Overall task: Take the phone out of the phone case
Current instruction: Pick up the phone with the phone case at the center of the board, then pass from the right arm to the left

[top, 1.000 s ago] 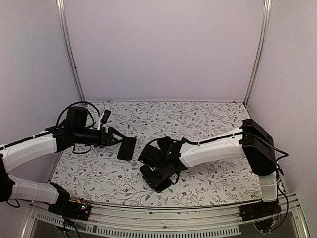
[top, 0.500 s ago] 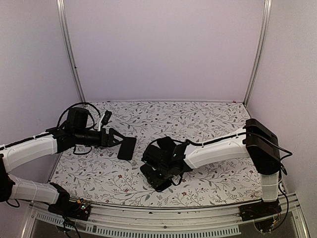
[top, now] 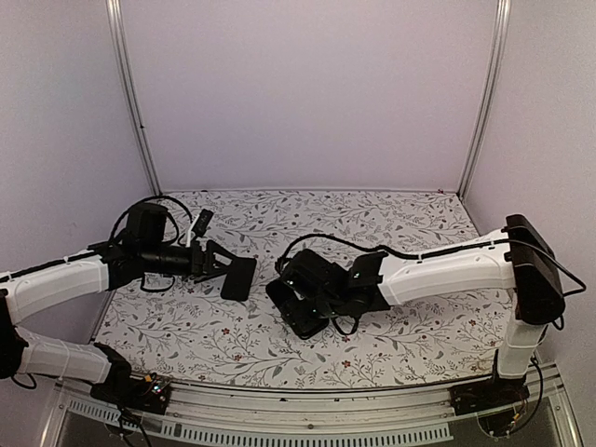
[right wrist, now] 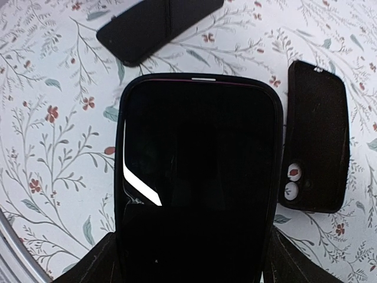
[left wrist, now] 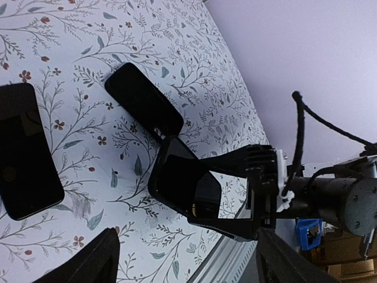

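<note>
My right gripper (right wrist: 194, 253) is shut across the width of a black phone in its black phone case (right wrist: 197, 177), screen towards the camera. In the left wrist view that cased phone (left wrist: 182, 186) hangs tilted above the floral table, with the right gripper (left wrist: 259, 194) behind it. From above, the right gripper (top: 312, 312) sits near the table's middle front. My left gripper (top: 216, 264) is open to its left, nothing between its fingers (left wrist: 88, 265).
An empty black case (right wrist: 315, 141) with two camera holes lies flat beside the held phone, also visible as the empty case (left wrist: 144, 106). Another black slab (top: 239, 277) lies just ahead of the left fingers. The table (top: 400, 233) has walls on three sides.
The right gripper has carried the cased phone a little back and up from the front edge, its forearm swinging to the right. The left arm has barely moved.
</note>
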Controlling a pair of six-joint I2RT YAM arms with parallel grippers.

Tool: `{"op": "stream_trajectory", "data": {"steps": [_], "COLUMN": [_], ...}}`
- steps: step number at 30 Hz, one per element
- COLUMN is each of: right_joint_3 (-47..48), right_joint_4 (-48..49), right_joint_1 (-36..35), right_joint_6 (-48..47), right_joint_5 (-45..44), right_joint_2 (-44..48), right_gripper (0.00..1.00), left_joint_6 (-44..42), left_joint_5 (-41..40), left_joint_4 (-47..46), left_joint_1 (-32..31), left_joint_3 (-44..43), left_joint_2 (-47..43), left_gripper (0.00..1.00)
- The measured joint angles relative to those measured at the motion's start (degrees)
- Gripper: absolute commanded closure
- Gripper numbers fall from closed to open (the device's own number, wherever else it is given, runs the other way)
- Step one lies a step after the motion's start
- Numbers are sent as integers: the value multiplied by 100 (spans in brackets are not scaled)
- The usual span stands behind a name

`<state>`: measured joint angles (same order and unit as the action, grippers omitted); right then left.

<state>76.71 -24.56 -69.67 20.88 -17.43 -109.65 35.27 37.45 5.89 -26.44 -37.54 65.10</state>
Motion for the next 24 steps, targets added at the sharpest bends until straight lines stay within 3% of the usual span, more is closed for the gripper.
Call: {"op": "stream_trajectory", "data": {"steps": [15,19,24], "right_joint_3": [-664,-664,-662], "right_joint_4": [1355,1486,1563], "right_joint_1": [-210,-273,-302], "right_joint_6": [-1093,-1283,-1379], "right_joint_5": [-254,-310,-356], "right_joint_2": [1397,1419,1419], "right_gripper": [44,44,44], "left_joint_6": [610,855,1178], "left_joint_5": [634,723,857], "left_joint_4": [-872,-1217,-1720], "left_joint_1": [-319,-442,-527], "left_joint_3": [-190,-205,-208], "left_joint_2": [570,684,780], "left_gripper": [29,40,63]}}
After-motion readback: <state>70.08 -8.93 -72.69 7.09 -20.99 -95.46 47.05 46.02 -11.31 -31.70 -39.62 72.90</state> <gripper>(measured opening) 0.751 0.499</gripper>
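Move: My right hand grips the cased phone by its long sides. Its middle is some 2 cm ahead and 2 cm left of that hand, and my left fingers lie about 14 cm left, 3 cm ahead and 10 cm higher. From my left hand, the cased phone is about 12 cm right, 2 cm back and 10 cm below. On the board, the loose phone lies 8 cm ahead and 3 cm left, and the empty case about 9 cm ahead and 20 cm right, both 17 cm below. I raise the cased phone some 11 cm with my right hand, fastest at first, tipping it up about 25 degrees and drifting slightly left, its grip kept. My left hand comes right about 5 cm and up 3 cm to meet it, fingertips tilting up, and half closes its open fingers around the phone's free end, one finger over the screen side. ##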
